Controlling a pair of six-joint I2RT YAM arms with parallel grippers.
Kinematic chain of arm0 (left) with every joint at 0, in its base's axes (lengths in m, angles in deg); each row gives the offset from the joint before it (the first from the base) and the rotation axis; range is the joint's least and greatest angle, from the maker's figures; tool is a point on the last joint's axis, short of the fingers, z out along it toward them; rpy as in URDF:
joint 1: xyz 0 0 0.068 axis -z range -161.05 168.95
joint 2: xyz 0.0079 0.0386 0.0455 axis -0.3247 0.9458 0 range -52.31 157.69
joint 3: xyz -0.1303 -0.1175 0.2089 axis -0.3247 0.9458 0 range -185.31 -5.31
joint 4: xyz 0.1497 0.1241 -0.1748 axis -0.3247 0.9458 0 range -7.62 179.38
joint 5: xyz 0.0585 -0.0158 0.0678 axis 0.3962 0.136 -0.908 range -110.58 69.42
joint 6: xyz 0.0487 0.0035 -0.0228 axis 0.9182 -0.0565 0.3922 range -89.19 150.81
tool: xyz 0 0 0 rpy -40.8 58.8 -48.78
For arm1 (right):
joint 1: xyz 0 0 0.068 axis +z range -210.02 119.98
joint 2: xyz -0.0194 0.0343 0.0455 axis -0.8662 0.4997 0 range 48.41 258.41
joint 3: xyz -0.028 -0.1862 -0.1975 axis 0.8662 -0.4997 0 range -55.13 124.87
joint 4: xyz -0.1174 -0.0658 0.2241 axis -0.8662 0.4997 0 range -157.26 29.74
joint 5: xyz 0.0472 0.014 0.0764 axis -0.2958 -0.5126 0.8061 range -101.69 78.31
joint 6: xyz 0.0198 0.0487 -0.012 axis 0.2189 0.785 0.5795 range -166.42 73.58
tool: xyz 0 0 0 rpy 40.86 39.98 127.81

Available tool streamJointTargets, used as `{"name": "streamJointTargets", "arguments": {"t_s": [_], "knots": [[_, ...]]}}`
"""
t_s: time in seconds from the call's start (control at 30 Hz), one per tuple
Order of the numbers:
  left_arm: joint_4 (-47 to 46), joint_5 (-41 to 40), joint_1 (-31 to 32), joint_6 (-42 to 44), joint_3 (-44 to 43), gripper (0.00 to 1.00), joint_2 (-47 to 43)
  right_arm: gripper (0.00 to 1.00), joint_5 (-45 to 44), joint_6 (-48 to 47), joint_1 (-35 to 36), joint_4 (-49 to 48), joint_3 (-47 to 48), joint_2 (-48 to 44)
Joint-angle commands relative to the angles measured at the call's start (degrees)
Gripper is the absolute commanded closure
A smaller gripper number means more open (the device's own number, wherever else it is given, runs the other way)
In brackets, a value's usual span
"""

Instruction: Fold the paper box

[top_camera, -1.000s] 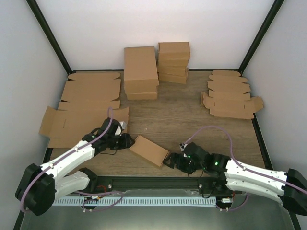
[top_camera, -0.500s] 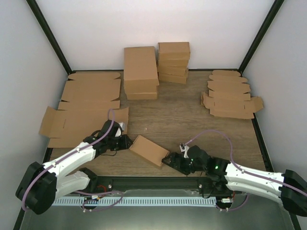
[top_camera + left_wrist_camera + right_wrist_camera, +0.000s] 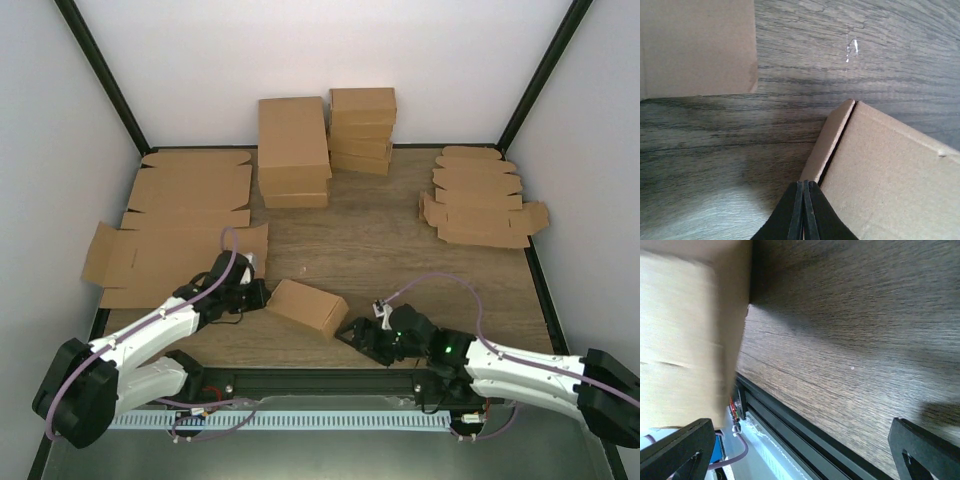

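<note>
The paper box [image 3: 308,305], a small closed brown carton, lies aslant on the wood table near the front edge. My left gripper [image 3: 262,296] is at its left end. In the left wrist view the gripper [image 3: 804,183] is shut, its tips touching the lower corner of the box's narrow end flap [image 3: 832,137], with nothing between them. The box's broad top face [image 3: 885,170] fills the lower right. My right gripper [image 3: 350,332] is open just off the box's right end. In the right wrist view its fingers [image 3: 675,450] stand far apart around bare table, with the blurred box [image 3: 687,330] at the upper left.
Two stacks of folded brown boxes [image 3: 293,150] [image 3: 362,128] stand at the back. Large flat blanks [image 3: 185,215] lie at the left and small flat blanks [image 3: 480,200] at the right. The table's dark front rail [image 3: 805,432] runs just below the right gripper.
My left gripper has closed completely at the box's left end. The box has turned slightly, its right end swinging away from me. The right arm has drawn back a little toward the front rail.
</note>
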Motion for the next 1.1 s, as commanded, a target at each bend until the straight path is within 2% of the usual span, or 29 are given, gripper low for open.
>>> {"name": "streamJointTargets", "arguments": {"t_s": [0.0,0.17,0.33,0.47,0.6,0.83,0.93,1.07], "knots": [[2.52,-1.72,-0.22,-0.36,1.23,0.96,0.45,0.02,0.22,-0.44,-0.12,-2.71,2.71,2.58],[2.3,-1.22,-0.21,-0.11,1.15,0.96,-0.51,0.02,-1.23,0.78,-0.1,-7.15,3.39,2.07],[2.15,-0.6,-0.18,0.2,1.06,0.96,-0.48,0.01,-6.62,1.59,-0.1,-1.84,5.95,-2.62],[2.3,-0.37,-0.19,0.38,0.76,0.96,-0.27,0.01,-8.99,1.85,-0.1,-3.15,5.95,-5.37],[2.13,-0.28,-0.2,0.33,0.75,0.96,-0.37,0.0,-8.5,0.94,-0.09,-2.36,9.14,-1.25],[1.95,0.12,-0.21,0.03,0.97,0.96,-0.5,0.02,-6.87,-7.11,-0.13,2.43,20.81,10.12],[2.04,0.09,-0.13,-0.02,1.06,0.96,-0.82,0.02,-7.13,-7.61,-0.09,2.36,22.38,11.97],[1.89,0.06,-0.17,-0.1,1.33,0.96,-1.15,0.05,-8.4,-5.93,-0.14,7.6,25.64,15.83]]}}
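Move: At the right hand's left, the paper box's middle lies about 9 cm left and 6 cm ahead, roughly level; its near end is just off the wide-open fingers. From the shut left fingertips, which are at the box's left end, that middle is some 8 cm right, 3 cm back and 1 cm below. The flat cardboard is centred about 20 cm left and 6 cm ahead of the left hand, and the stacked boxes about 28 cm ahead and 5 cm right of it. Rising some 10 cm in two pulls, the right hand carries its wide-open fingers forward and left, about 5 cm each way, so that the box's right end comes between them, one finger against its edge, and swings round; the wrist rolls about 10 degrees. The left hand settles barely a centimetre and stays, fingers shut, at the box's left end as the pivot. ##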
